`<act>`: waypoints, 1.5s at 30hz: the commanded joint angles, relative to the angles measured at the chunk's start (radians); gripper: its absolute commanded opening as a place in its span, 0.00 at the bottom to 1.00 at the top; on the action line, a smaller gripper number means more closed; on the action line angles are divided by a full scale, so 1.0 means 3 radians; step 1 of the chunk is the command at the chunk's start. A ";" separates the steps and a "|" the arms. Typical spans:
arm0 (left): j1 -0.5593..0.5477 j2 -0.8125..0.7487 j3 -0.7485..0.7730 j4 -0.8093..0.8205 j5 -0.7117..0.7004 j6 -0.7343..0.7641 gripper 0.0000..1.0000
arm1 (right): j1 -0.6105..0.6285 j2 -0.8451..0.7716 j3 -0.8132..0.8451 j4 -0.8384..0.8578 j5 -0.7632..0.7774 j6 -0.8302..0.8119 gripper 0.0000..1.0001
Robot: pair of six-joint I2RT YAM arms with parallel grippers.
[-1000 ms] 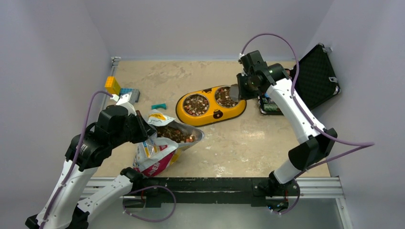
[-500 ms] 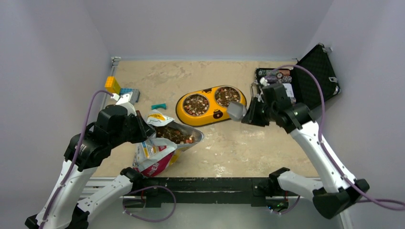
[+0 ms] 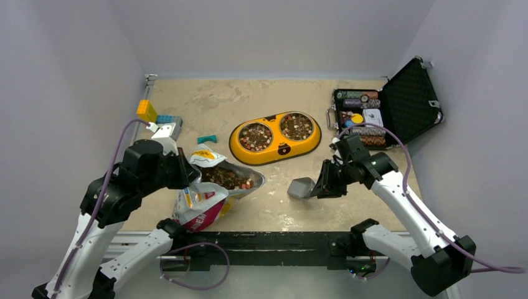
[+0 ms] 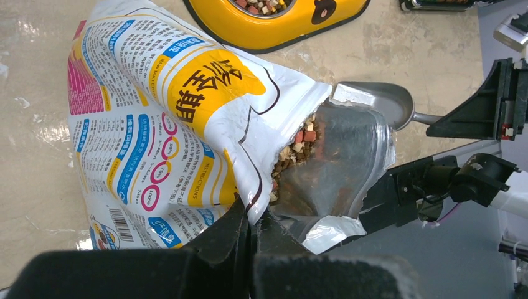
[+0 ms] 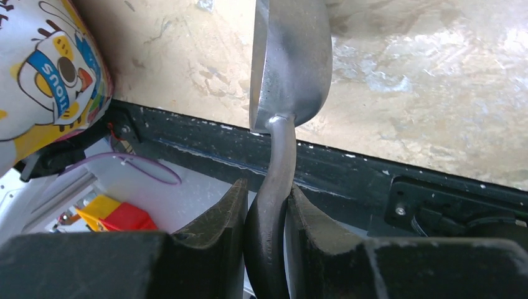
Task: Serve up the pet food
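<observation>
The pet food bag lies open at the near left, with kibble showing in its mouth. My left gripper is shut on the bag's torn upper edge and holds the mouth open. A yellow double bowl in the middle holds kibble in both wells. My right gripper is shut on the dark handle of a metal scoop, low over the table just right of the bag's mouth. In the left wrist view the scoop looks empty. The right wrist view shows the scoop's bowl edge-on.
An open black case with poker chips stands at the back right. Coloured blocks and a small teal piece lie at the back left. A black rail runs along the near table edge.
My right arm has swung the scoop from over the right well of the bowl back and down towards the bag's mouth. The left arm and the bag have stayed put.
</observation>
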 commanded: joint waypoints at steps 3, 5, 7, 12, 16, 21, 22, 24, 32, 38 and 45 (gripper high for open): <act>-0.0035 -0.0158 0.0082 -0.0072 0.0170 0.0213 0.00 | -0.0001 0.0344 -0.0069 0.0186 -0.0097 -0.0131 0.05; -0.0061 -0.0194 0.0101 -0.0094 0.0124 0.0247 0.00 | 0.0000 0.0409 -0.0036 -0.0002 0.0191 -0.0068 0.09; -0.0083 -0.0217 0.0118 -0.0112 0.0095 0.0271 0.00 | -0.0001 0.0432 0.0018 -0.0181 0.0433 -0.0022 0.16; -0.0094 -0.0227 0.0159 -0.0096 0.0065 0.0296 0.00 | 0.0002 0.0564 0.0122 -0.0435 0.0859 0.0006 0.46; -0.0097 -0.0134 0.0191 -0.0071 0.0067 0.0255 0.00 | 0.0000 0.0649 0.0299 -0.0627 0.1150 0.0005 0.54; -0.0089 0.0066 0.0246 -0.0056 0.0054 0.0191 0.00 | 0.0063 0.0694 0.0782 -0.0876 0.1775 -0.0197 0.56; -0.0092 0.0131 0.0305 -0.0106 0.0044 0.0194 0.00 | 0.0060 0.0696 0.0906 -0.0914 0.1881 -0.0246 0.56; -0.0091 0.0255 0.0446 -0.0232 0.0026 0.0196 0.00 | 0.0063 0.0691 0.1032 -0.0898 0.1950 -0.0358 0.59; -0.0091 0.0460 0.0547 -0.0304 0.0042 -0.0051 0.00 | 0.0062 0.0601 0.0949 -0.0479 0.1513 -0.0547 0.61; -0.0090 0.0595 0.0501 -0.0097 0.0135 -0.0078 0.00 | 0.0393 0.0344 0.0999 0.0597 0.0144 -0.1216 0.61; -0.0085 0.0598 0.0375 -0.0038 0.0373 -0.0082 0.00 | 0.1409 0.0658 0.1363 0.1423 0.0150 -0.1456 0.63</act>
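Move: The right hand still holds the scoop; its landing spot on the table is about 8 cm below that hand, 3 cm back and 3 cm right. From the right hand the yellow feeder is roughly 16 cm ahead and 14 cm left, 7 cm lower, and the open food bag's mouth is some 29 cm left, 3 cm ahead and slightly higher. The left hand pinches the bag's rim; from it that spot is about 42 cm right, 5 cm back and 20 cm down. Right hand moves right and down, releasing the scoop, then swings some 15 cm up-left towards the bag. ##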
